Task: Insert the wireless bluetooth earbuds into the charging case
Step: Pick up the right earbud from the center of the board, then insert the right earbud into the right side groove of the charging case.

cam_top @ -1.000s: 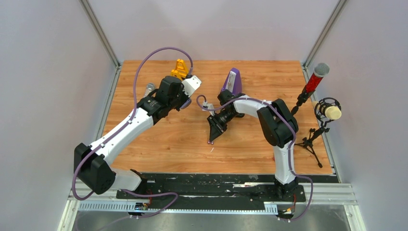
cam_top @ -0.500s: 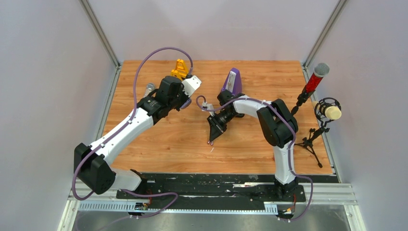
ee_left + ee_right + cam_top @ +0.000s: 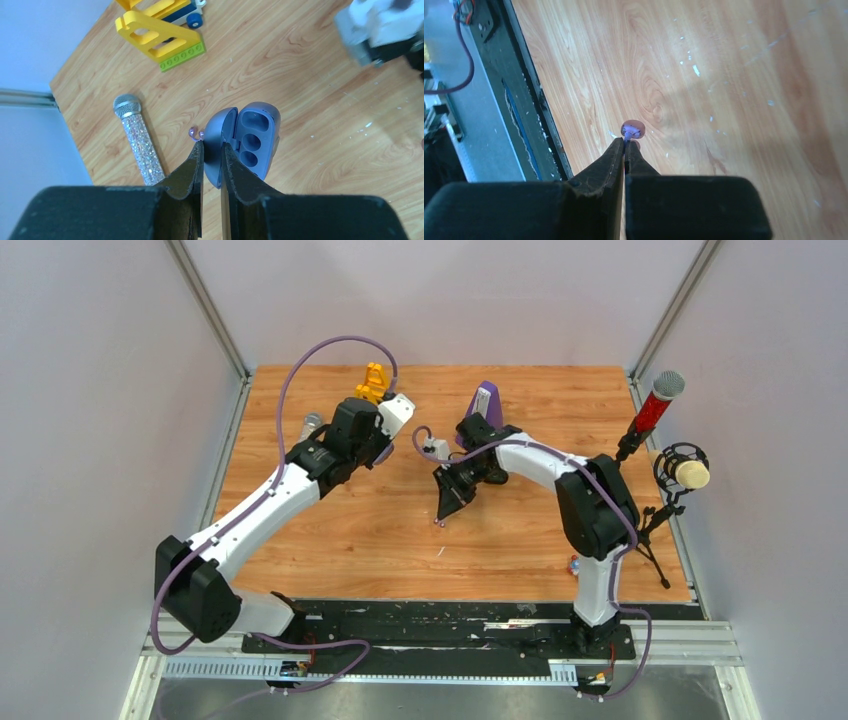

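Observation:
The charging case is a blue-grey oval shell held open well above the wood, its round sockets showing empty. My left gripper is shut on the case's raised lid, one finger on each side. From above, the left gripper hides most of the case. My right gripper is shut on the thin stem of one small purple earbud, held just above the table near its middle. Two tiny purple rounded bits show beside the lid; I cannot tell what they are.
A glitter-covered toy microphone lies left of the case. Yellow toy blocks and a purple wedge-shaped object stand at the back. Two microphones on stands occupy the right edge. A small coloured object lies near the right arm's base.
The right gripper's jaws have closed on the earbud's stem, and it has shifted slightly toward the back while its elbow swung right. The left arm has held still.

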Motion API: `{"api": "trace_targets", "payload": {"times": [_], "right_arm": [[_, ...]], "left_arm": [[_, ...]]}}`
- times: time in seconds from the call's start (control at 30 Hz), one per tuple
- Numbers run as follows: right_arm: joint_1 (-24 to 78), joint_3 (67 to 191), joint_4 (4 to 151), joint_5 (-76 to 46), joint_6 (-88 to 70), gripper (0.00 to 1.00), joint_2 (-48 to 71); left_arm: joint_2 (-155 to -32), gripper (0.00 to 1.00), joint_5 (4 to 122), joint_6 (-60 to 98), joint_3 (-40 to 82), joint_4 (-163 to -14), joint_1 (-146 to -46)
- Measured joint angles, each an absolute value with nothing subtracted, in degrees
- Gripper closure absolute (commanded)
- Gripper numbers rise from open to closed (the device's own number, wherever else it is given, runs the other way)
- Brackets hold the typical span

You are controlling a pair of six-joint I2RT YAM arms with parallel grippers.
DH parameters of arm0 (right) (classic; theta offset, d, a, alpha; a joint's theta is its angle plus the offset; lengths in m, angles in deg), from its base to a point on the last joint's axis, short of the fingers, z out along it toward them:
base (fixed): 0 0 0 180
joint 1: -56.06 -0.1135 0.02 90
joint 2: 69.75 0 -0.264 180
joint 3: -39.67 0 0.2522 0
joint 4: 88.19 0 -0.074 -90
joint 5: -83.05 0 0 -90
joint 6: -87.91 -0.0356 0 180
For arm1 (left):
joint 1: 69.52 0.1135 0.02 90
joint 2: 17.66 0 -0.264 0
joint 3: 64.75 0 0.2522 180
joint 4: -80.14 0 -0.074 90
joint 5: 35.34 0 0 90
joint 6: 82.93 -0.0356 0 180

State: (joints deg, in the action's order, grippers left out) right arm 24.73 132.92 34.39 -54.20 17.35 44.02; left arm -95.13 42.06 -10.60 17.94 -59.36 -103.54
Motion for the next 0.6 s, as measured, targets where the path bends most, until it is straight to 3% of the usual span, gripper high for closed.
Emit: {"api": "trace_targets", "payload": {"times": [0.37, 0.6], "right_arm": [[29.1, 133.7, 41.7, -43.4, 5.0, 1.0, 31.3], [29.9, 136.5, 51.9, -38.3, -4.4, 1.0, 29.5]], "left_arm": [[-103.8, 1.0, 33.6, -1.9, 24.0, -59.2, -103.5], [-115.6, 1.0, 23.9, 10.6, 36.1, -53.5, -104.2]]}}
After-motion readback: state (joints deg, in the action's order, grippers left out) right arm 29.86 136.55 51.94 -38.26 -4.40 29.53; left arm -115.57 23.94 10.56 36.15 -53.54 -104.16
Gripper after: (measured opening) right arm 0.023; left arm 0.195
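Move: The right hand already has the earbud pinched just above the board. The open charging case in the left hand lies roughly 10 cm ahead of it, 11 cm to its left and 15 cm higher. The purple metronome stands about 23 cm ahead and 10 cm to the right, the black case 12 cm ahead and 12 cm right. From the left hand, the held earbud lies some 10 cm back, 12 cm right and 16 cm below. Keeping its pinch on the earbud, the right hand sweeps up and forward towards the charging case, about 12 cm each way, its fingers tipping upward while it turns some 25 degrees clockwise. The left hand, still gripping the open case, pushes about 6 cm forward, sinks slightly and turns some 25 degrees counter-clockwise. ##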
